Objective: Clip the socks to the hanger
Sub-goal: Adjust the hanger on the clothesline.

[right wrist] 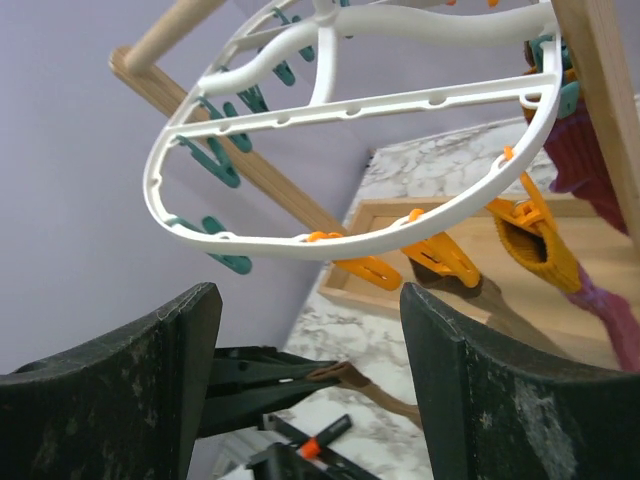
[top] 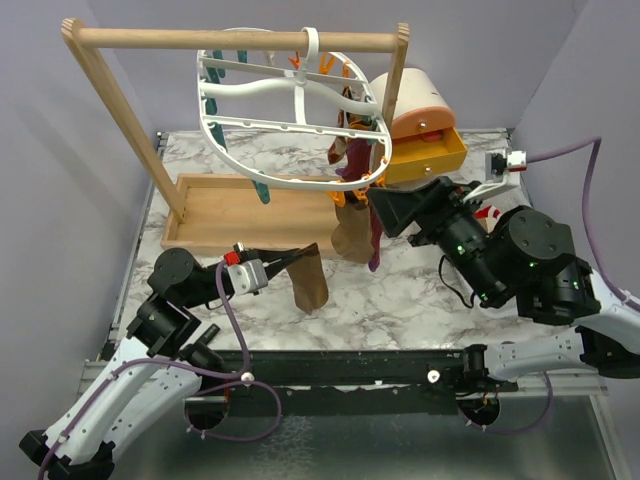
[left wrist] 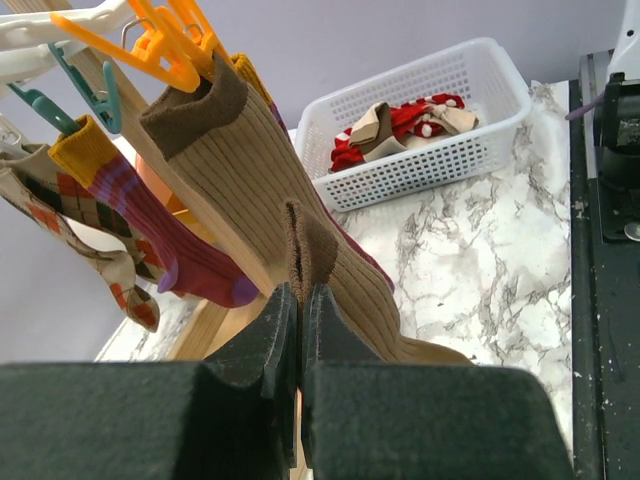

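The white oval hanger (top: 290, 100) hangs from the wooden bar, also in the right wrist view as the hanger (right wrist: 350, 232). Socks hang clipped at its right side: two maroon socks (left wrist: 135, 225), argyle socks (left wrist: 65, 225) and a tan-brown sock (left wrist: 230, 150) in an orange clip (left wrist: 165, 50). My left gripper (left wrist: 300, 292) is shut on the dark cuff of another tan-brown sock (left wrist: 310, 245), which droops above the table as the held sock (top: 310, 282). My right gripper (right wrist: 310, 345) stands open below the ring's orange clips (right wrist: 445, 262), with nothing between its fingers (right wrist: 470, 390).
The wooden rack's tray (top: 230, 215) sits behind the held sock, its posts either side of the hanger. A white slatted basket (left wrist: 420, 130) holds red-and-white and tan socks. An orange drawer box (top: 430, 158) with a pink roll (top: 420, 100) stands at the back right.
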`<action>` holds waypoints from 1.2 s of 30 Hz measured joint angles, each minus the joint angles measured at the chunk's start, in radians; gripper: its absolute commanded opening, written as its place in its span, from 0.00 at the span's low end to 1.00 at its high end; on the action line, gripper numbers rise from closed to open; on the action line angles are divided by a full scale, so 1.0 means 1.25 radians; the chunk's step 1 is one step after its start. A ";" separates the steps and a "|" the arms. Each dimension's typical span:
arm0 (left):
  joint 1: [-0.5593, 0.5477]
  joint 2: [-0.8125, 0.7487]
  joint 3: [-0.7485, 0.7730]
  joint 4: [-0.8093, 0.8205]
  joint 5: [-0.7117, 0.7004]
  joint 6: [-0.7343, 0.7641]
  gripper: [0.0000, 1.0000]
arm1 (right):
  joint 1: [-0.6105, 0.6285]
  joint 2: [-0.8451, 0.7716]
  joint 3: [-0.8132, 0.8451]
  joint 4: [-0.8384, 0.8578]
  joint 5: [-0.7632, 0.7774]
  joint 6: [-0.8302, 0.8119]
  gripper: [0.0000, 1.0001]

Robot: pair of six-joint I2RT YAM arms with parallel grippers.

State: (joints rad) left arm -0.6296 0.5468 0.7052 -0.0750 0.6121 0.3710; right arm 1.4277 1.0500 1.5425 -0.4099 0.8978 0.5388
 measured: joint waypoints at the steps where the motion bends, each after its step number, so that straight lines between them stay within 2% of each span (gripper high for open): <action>1: 0.000 0.000 0.000 0.001 0.000 -0.002 0.00 | 0.000 0.001 0.014 -0.011 0.002 0.028 0.78; 7: 0.000 -0.001 -0.002 0.021 0.000 -0.022 0.00 | -0.035 0.014 0.039 -0.039 -0.015 0.157 0.79; 12: 0.000 -0.002 -0.019 0.046 0.001 -0.044 0.00 | -0.195 0.076 0.060 -0.069 -0.139 0.248 0.79; 18: 0.000 -0.016 -0.028 0.057 0.001 -0.055 0.00 | -0.284 0.084 0.023 -0.074 -0.237 0.333 0.79; 22: 0.000 -0.023 -0.028 0.065 0.001 -0.057 0.00 | -0.385 0.065 -0.029 -0.068 -0.324 0.390 0.78; 27: 0.000 -0.023 -0.034 0.067 0.001 -0.058 0.00 | -0.489 0.048 -0.115 -0.032 -0.411 0.442 0.67; 36: 0.000 -0.022 -0.042 0.068 0.001 -0.058 0.00 | -0.550 0.049 -0.135 0.037 -0.504 0.470 0.45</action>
State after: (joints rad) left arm -0.6296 0.5190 0.6533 0.0097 0.6128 0.2989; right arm 0.7403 1.1110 1.3735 -0.3637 0.2680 1.1259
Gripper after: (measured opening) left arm 0.039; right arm 0.524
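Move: The hanger's right rim lies about 13 cm ahead of the empty right hand, level with it sideways and some 7 cm lower. From this hand, the clipped brown sock hangs roughly 8 cm ahead, 6 cm left and 16 cm below; the purple sock about 9 cm ahead, 2 cm left and 16 cm below. From the left hand, still pinching a loose brown sock, that rim is some 12 cm ahead, 15 cm right and 10 cm above. The right hand drives about 12 cm forward and 6 down, its half-closing fingers straddling the hanger's right rim. ##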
